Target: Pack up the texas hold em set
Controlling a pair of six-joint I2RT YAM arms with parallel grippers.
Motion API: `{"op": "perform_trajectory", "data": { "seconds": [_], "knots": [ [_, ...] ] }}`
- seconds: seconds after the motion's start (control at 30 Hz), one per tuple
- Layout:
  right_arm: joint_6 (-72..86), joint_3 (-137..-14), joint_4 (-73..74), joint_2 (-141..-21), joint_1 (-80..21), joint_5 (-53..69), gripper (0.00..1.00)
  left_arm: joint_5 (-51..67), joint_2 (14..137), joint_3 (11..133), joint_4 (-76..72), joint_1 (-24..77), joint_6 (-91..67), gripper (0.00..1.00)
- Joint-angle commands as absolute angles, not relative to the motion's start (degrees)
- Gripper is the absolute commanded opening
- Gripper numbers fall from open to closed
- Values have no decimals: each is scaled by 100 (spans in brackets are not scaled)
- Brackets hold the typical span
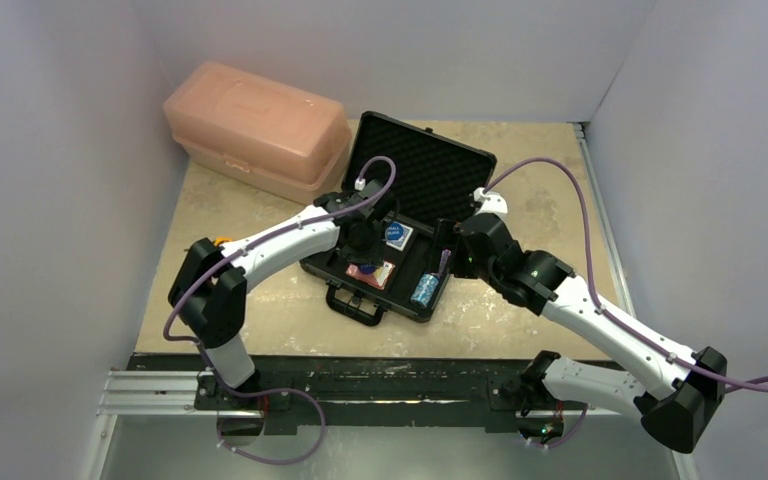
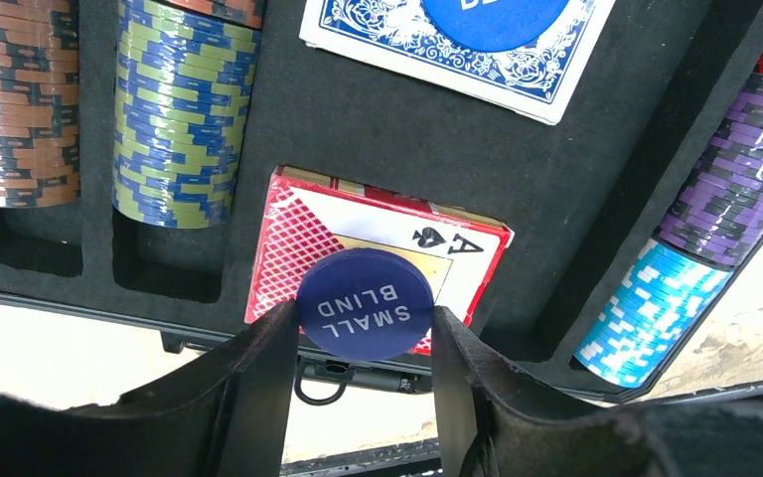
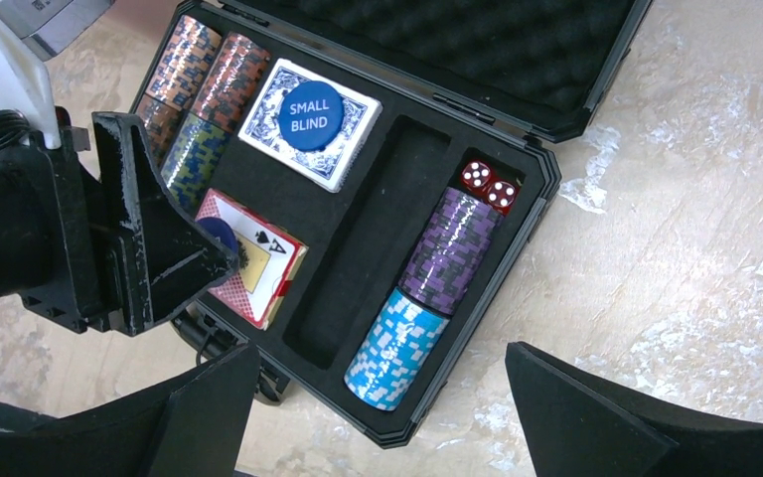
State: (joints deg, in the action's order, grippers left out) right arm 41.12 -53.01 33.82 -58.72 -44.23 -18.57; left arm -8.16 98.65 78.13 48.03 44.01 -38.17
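Note:
The black briefcase lies open mid-table, its foam slots holding brown, green-blue, purple and cyan chip stacks, two red dice and a blue deck topped by a blue disc. My left gripper is shut on a second blue "SMALL BLIND" disc, held just above the red deck in its slot. At the case's right back corner my right gripper hovers open by the purple stack, holding nothing. One long middle slot is bare.
A large pink plastic box stands at the back left, close to the case lid. A small yellow object peeks out beside the left arm. Walls enclose the table on three sides. The case handle faces the near edge.

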Motion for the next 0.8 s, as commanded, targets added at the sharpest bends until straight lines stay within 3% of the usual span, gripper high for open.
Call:
{"op": "perform_trajectory", "data": {
  "seconds": [0.0,0.3,0.5,0.77],
  "knots": [
    [4132,-5269,3270,-5817,-4412,-2021,99,-912,9920,8016,4764,4441,-3687,33],
    [4104,-5256,3278,-5801,-4404,-2037,99,-960,9943,8035,4775,4448,-3736,38],
    [4087,-5269,3270,-5792,-4407,-2039,99,-1023,9826,7949,4717,4469,-3756,56],
    [4078,-5284,3261,-5801,-4405,-2023,99,-1050,9605,7860,4569,4544,-3661,73]
  ]
}}
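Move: The left gripper still holds the small blind button by its rim; its resting place, the red card deck, lies right under the hand, about 1 cm farther out and 2 cm lower. The blue card deck with the other button is some 9 cm ahead and 4 cm to the right, the green-blue chips 6 cm ahead and 5 cm left, the cyan chips 11 cm right and 2 cm back. From the right hand the red deck lies roughly 13 cm left, 1 cm ahead and 11 cm below. Ease the left gripper straight down about half a centimetre over the red card deck, then hold it there with the wrist steady. Spread the fingers from roughly half open to about 70 percent, so that both tips come off the button's rim and let go of it. ##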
